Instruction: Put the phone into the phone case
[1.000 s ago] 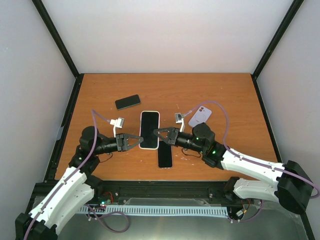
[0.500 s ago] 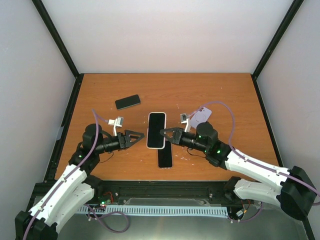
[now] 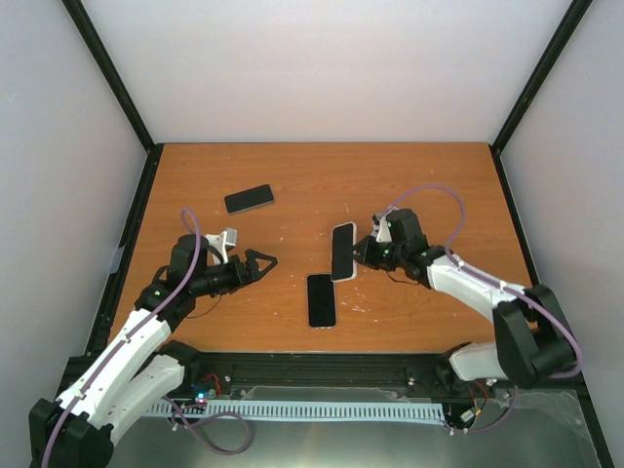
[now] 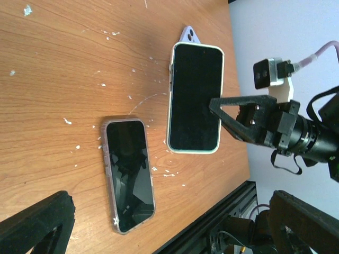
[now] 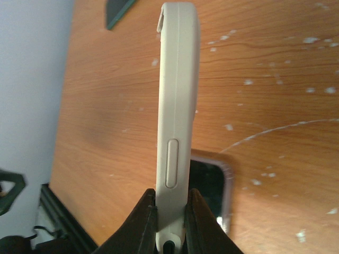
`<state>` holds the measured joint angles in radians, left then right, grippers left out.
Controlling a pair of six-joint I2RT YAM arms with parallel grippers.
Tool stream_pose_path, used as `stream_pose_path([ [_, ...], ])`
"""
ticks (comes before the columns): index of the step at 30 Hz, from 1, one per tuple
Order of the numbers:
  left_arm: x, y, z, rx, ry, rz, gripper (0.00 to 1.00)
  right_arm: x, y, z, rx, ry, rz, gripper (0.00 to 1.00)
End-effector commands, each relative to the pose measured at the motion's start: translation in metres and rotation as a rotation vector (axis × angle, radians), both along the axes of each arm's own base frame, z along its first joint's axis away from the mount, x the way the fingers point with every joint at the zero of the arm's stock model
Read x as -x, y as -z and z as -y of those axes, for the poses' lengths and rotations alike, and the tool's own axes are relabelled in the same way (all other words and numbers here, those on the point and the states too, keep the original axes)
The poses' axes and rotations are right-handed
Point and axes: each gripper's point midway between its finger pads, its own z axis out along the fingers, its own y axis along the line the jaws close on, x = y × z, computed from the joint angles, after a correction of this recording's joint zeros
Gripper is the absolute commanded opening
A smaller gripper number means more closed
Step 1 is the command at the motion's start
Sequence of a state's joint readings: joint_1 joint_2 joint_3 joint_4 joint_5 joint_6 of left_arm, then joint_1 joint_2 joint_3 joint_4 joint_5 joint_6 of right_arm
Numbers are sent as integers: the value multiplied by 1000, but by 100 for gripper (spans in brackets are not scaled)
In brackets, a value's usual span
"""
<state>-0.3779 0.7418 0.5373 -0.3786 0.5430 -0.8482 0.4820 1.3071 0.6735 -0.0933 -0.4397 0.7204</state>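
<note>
My right gripper (image 3: 359, 250) is shut on a phone in a white case (image 3: 342, 252) and holds it on its long edge just above the table. In the right wrist view the white case (image 5: 177, 106) stands edge-on between my fingers (image 5: 148, 222). In the left wrist view its black screen (image 4: 195, 98) faces me. A lilac case shows only as a corner (image 4: 189, 35) behind it. My left gripper (image 3: 261, 262) is open and empty, left of the held phone.
A phone in a clear case (image 3: 321, 299) lies flat near the front edge, also in the left wrist view (image 4: 128, 173) and the right wrist view (image 5: 213, 185). A dark phone (image 3: 249, 198) lies at the back left.
The white-cased phone has moved right and turned onto its edge in my right gripper. My left gripper has come away from it and stays to its left.
</note>
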Motion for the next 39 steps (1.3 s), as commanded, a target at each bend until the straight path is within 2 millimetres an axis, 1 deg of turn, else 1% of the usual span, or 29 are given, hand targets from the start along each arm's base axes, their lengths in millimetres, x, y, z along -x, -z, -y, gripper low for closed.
stream_pose_path([
  [1,-5,-4,-5,-38,-16,37,100,-40,-30,-15,-53,-60,146,3],
  [2,-5,-3,-5,-39,-20,34,99,-51,-34,-20,-58,-62,162,3],
  [3,-5,-2,-5,-40,-21,31,100,-58,-28,-23,-53,-64,152,3],
  [5,-5,-1,-6,-42,-23,24,100,-76,-28,-31,-50,-64,157,3],
  [6,-5,0,-6,-44,-24,23,100,-85,-21,-34,-47,-60,145,3],
  [8,-5,2,-7,-46,-30,21,100,-98,-14,-41,-58,-54,126,3],
  [11,-5,5,-9,-56,-43,18,100,-112,-5,-50,-86,-46,95,4],
  [16,-7,9,-11,-65,-61,9,100,-127,15,-55,-94,-11,55,6],
  [20,-10,16,-12,-82,-69,-2,100,-131,29,-56,-88,5,25,12],
  [24,-15,31,-16,-116,-94,-26,100,-131,48,-47,-21,41,-22,22],
  [27,-18,38,-16,-135,-96,-48,99,-129,57,-40,33,62,-53,33],
  [28,-18,40,-17,-141,-98,-56,100,-129,57,-38,47,68,-57,39],
  [29,-19,42,-17,-148,-98,-63,99,-127,58,-35,61,73,-66,43],
  [34,-20,51,-18,-159,-109,-95,99,-118,54,-18,134,126,-94,56],
  [36,-19,53,-18,-157,-108,-101,99,-115,49,-12,153,144,-95,57],
  [37,-19,54,-18,-155,-111,-103,99,-113,48,-10,157,146,-92,55],
  [38,-19,54,-18,-154,-111,-104,100,-112,46,-9,159,146,-91,52],
  [39,-19,55,-18,-154,-113,-105,99,-110,46,-8,165,145,-93,46],
])
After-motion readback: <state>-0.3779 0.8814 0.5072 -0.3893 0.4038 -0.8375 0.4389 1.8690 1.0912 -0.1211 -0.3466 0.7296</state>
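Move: The right hand already grips the white-cased phone; the bare table spot where it goes lies about 10 cm ahead, 7 cm left and 7 cm below. From that hand, the clear-cased phone lies some 9 cm back and 9 cm left, the lilac phone about 12 cm ahead and 10 cm right, both some 7 cm lower. From the left hand, the bare spot is roughly 10 cm ahead, 14 cm right and 13 cm down. Right hand carries the white-cased phone 11 cm forward, lowers it some 6 cm and opens; left hand sinks, open. ##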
